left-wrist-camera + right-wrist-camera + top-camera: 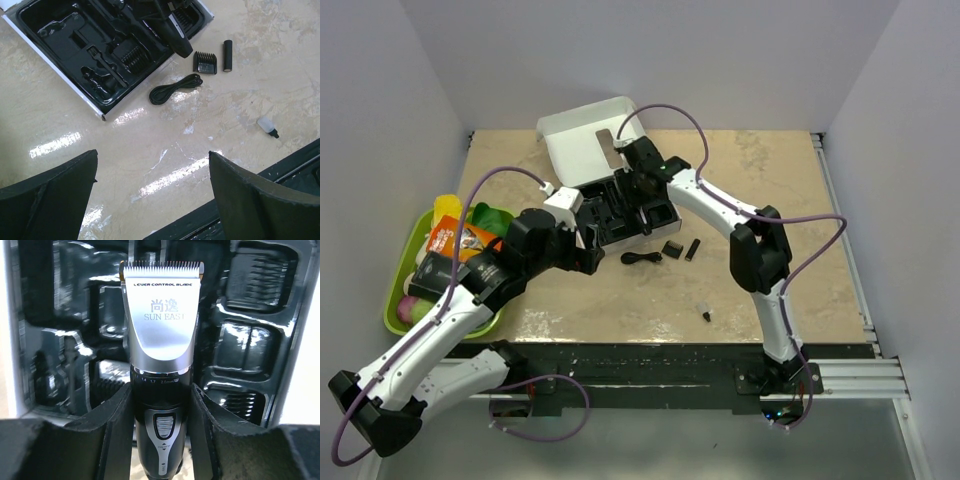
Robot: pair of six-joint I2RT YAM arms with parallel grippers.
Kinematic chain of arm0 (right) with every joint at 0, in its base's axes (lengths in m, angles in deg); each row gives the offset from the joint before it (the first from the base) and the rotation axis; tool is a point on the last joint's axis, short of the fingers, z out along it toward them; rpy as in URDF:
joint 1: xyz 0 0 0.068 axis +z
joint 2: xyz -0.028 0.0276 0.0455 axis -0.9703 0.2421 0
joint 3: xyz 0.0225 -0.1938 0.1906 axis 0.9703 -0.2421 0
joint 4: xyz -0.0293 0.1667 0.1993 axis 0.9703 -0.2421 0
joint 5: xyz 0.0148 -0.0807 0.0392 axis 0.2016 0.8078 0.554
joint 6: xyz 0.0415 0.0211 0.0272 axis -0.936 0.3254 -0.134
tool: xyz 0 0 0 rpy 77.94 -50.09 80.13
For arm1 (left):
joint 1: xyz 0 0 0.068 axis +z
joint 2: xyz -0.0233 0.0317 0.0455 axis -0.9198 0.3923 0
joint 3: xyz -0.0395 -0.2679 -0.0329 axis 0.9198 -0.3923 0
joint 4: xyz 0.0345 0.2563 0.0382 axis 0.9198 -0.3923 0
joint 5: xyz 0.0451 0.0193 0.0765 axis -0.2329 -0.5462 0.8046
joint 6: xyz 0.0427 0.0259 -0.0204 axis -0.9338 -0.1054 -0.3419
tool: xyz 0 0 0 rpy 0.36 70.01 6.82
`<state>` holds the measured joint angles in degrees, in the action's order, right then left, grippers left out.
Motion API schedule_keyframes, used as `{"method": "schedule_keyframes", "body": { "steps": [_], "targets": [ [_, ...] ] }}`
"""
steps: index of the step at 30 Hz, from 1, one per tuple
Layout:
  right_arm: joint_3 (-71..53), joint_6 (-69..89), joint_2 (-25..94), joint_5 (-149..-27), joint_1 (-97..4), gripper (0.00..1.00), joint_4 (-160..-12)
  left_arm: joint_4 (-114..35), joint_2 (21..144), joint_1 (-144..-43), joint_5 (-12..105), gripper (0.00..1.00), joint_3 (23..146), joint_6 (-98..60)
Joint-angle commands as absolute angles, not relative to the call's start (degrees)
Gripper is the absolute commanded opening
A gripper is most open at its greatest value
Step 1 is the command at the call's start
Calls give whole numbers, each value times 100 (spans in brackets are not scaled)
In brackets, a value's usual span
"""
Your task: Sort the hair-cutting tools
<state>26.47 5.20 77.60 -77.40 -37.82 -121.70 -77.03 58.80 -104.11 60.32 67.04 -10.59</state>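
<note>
My right gripper (pixel 161 405) is shut on the slim black hair clipper (pixel 162 340), whose silver blade head points away over the black insert (pixel 60 340). In the top view the right gripper (pixel 645 198) hovers over the white box's insert (pixel 610 210). A coiled black cord (pixel 175 87), a black comb attachment (pixel 205 62) and a short black cylinder (pixel 228 56) lie on the table beside the box. Another comb attachment (pixel 134 56) sits in the insert. My left gripper (pixel 152 157) is open and empty above bare table, near the box's front left corner (pixel 588 258).
A small clear bottle with a black tip (pixel 267 126) lies near the table's front edge. A green tray (pixel 402 290) with colourful packets and fruit stands at the left. The white box lid (pixel 582 135) lies open at the back. Walls close in on both sides.
</note>
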Motion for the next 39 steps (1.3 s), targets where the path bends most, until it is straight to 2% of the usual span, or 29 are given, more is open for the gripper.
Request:
{"method": "schedule_keyframes", "body": {
  "steps": [1, 14, 25, 30, 39],
  "targets": [
    [3064, 443, 7778, -7310, -3828, 0, -11746, -7672, 5937, -10426, 5924, 96, 6785, -1129],
    [3618, 399, 8393, -7186, -3846, 0, -11667, -7576, 6130, -10426, 5872, 96, 6820, -1173],
    [3276, 285, 8446, -6695, -3872, 0, -11579, -7540, 6209, -10426, 5837, 96, 6820, -1190],
    [3284, 232, 8516, -6624, -3864, 18, -11597, -7540, 6183, -10426, 5828, 96, 6802, -1190],
    [3443, 179, 8640, -6781, -3864, 25, -11720, -7540, 6183, -10426, 5801, 96, 6829, -1190]
  ]
}}
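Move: The right hand already holds the clipper over the open box. The middle of its long slot is about 3 cm ahead, 1 cm to the right and 5 cm below. Outside the box, the black cable is some 13 cm back and 2 cm right, the comb 11 cm back and 10 cm right, and the black tube 11 cm back and 16 cm right, all about 9 cm lower. From the left hand the slot is roughly 15 cm ahead, 8 cm right and 14 cm below. Still pinching the clipper around its body, the right hand carries it forward about 4 cm towards the tray's far wall, sinking all the while and then mostly lowering it towards the long slot, some 3.5 cm down in all. The wrist turns slightly clockwise, under 10 degrees, and the fingers keep their hold. The empty, open left hand sinks a centimetre or two. ##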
